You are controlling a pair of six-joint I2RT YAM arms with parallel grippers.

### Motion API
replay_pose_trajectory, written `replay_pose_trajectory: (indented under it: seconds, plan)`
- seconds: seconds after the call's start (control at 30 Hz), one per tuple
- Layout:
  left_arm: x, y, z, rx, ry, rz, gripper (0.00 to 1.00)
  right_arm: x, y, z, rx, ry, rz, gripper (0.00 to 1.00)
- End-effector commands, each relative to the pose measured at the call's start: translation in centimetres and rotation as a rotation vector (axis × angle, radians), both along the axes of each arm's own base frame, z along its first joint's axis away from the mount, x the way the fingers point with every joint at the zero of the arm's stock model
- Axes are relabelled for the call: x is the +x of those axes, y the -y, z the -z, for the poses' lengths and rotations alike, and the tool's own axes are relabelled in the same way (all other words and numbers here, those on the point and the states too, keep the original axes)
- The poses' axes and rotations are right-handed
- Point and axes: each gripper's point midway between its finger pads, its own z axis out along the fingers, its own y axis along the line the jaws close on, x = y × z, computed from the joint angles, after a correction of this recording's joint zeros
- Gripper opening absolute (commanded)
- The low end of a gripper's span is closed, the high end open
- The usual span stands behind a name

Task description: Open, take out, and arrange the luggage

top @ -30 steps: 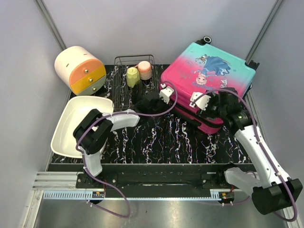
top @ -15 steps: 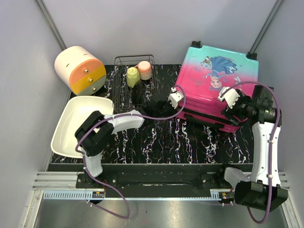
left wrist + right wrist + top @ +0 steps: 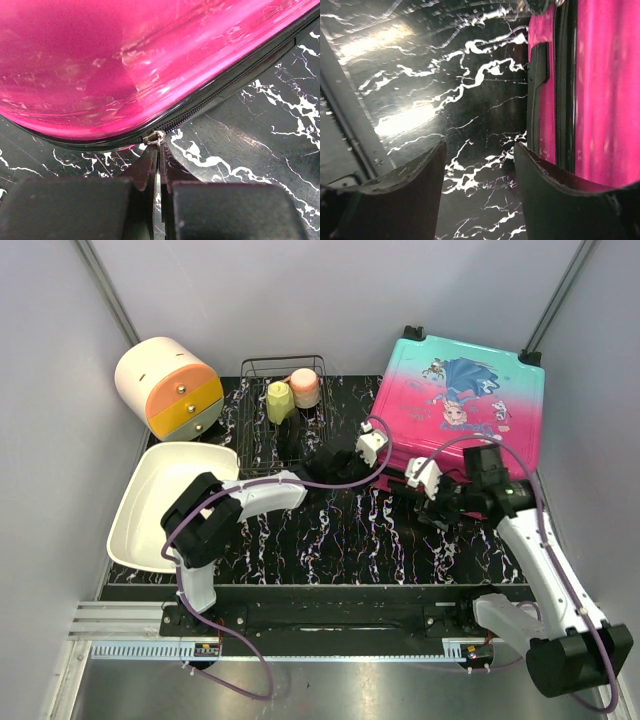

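The luggage (image 3: 460, 390) lies flat and closed at the back right, pink fading to teal, with a cartoon girl on its lid. In the left wrist view its pink shell (image 3: 125, 60) and black zipper trim fill the top. My left gripper (image 3: 159, 150) is shut on the small metal zipper pull (image 3: 155, 137) at the luggage's near left corner (image 3: 385, 462). My right gripper (image 3: 438, 514) hovers over the table just in front of the luggage's front edge. It is open (image 3: 480, 165) with nothing between its fingers. The pink side (image 3: 600, 90) and a black handle (image 3: 538, 90) lie to its right.
A white-and-orange round drawer box (image 3: 170, 388) stands at the back left. A wire rack (image 3: 283, 425) beside it holds a yellow cup (image 3: 279, 400) and a pink cup (image 3: 305, 387). A white tray (image 3: 150, 505) sits at the left. A metal rail (image 3: 345, 125) borders the table.
The luggage turned and slid right and back, and my left gripper followed it. My right gripper swung from the luggage's right front corner to the table before its front edge.
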Motion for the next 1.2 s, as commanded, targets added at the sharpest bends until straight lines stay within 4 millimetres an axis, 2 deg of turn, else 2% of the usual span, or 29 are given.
replay_pose_trajectory:
  seconds: [0.0,0.17,0.3,0.33,0.37,0.47,0.6,0.73,0.8,0.83,0.87,0.97,1.17]
  plan:
    - [0.5,3.4,-7.3,-0.211,0.113,0.032,0.0,5.3,0.3,1.9,-0.066,0.132,0.155,0.63]
    - [0.4,3.0,-7.2,-0.222,0.095,0.02,0.0,7.4,0.3,5.6,-0.149,0.222,0.17,0.6]
    - [0.4,2.8,-7.0,-0.241,0.061,0.005,0.0,8.6,0.6,7.4,-0.198,0.297,0.17,0.59]
    - [0.4,2.7,-7.0,-0.241,0.061,0.006,0.0,9.5,0.7,7.1,-0.203,0.343,0.194,0.59]
    - [0.4,2.6,-6.9,-0.242,0.059,0.006,0.0,9.5,0.9,8.0,-0.215,0.338,0.199,0.59]
    - [0.3,2.6,-6.9,-0.245,0.057,0.008,0.0,10.1,1.2,9.2,-0.241,0.35,0.217,0.6]
    - [0.2,2.5,-6.9,-0.241,0.064,0.013,0.0,10.0,1.2,11.2,-0.265,0.305,0.196,0.59]
    - [1.0,1.4,-6.7,-0.209,0.074,-0.008,0.0,8.4,2.1,13.3,-0.323,0.239,0.177,0.49]
    - [1.5,0.6,-6.5,-0.177,0.087,-0.02,0.0,7.4,2.5,13.8,-0.345,0.227,0.155,0.39]
    - [2.0,-0.1,-6.4,-0.167,0.089,-0.033,0.0,6.4,3.0,14.1,-0.359,0.211,0.148,0.34]
    - [2.1,-0.5,-6.2,-0.154,0.086,-0.039,0.0,5.8,3.2,14.2,-0.365,0.204,0.141,0.22]
    - [2.8,-1.9,-6.2,-0.12,0.101,-0.053,0.0,4.1,4.0,14.2,-0.388,0.183,0.133,0.0]
    - [3.4,-3.7,-6.2,-0.065,0.112,-0.049,0.0,0.1,5.6,13.2,-0.412,0.131,0.122,0.0]
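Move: The right hand, open and empty, has the black side handle of the luggage about 9 cm ahead, 1 cm to its right and 12 cm below. The zipper pull in the left fingers lies roughly 11 cm ahead of the right hand, 14 cm to its left and 7 cm below; the luggage's middle is some 25 cm ahead, 4 cm to the right and 9 cm below. From the left hand, the handle is about 14 cm to the right, 2 cm back and 5 cm lower. The right hand dives down some 12 cm and forward about 8 cm to the side handle, its fingers swinging some 25 degrees round to point more forward, then closes them from well open to nearly shut, pinching the handle, and pulls it back towards the base about 3 cm and slightly right. The left hand keeps its pinch on the zipper pull at the near left corner, almost still at first, then easing about 1.5 cm to the left as the right hand pulls. ##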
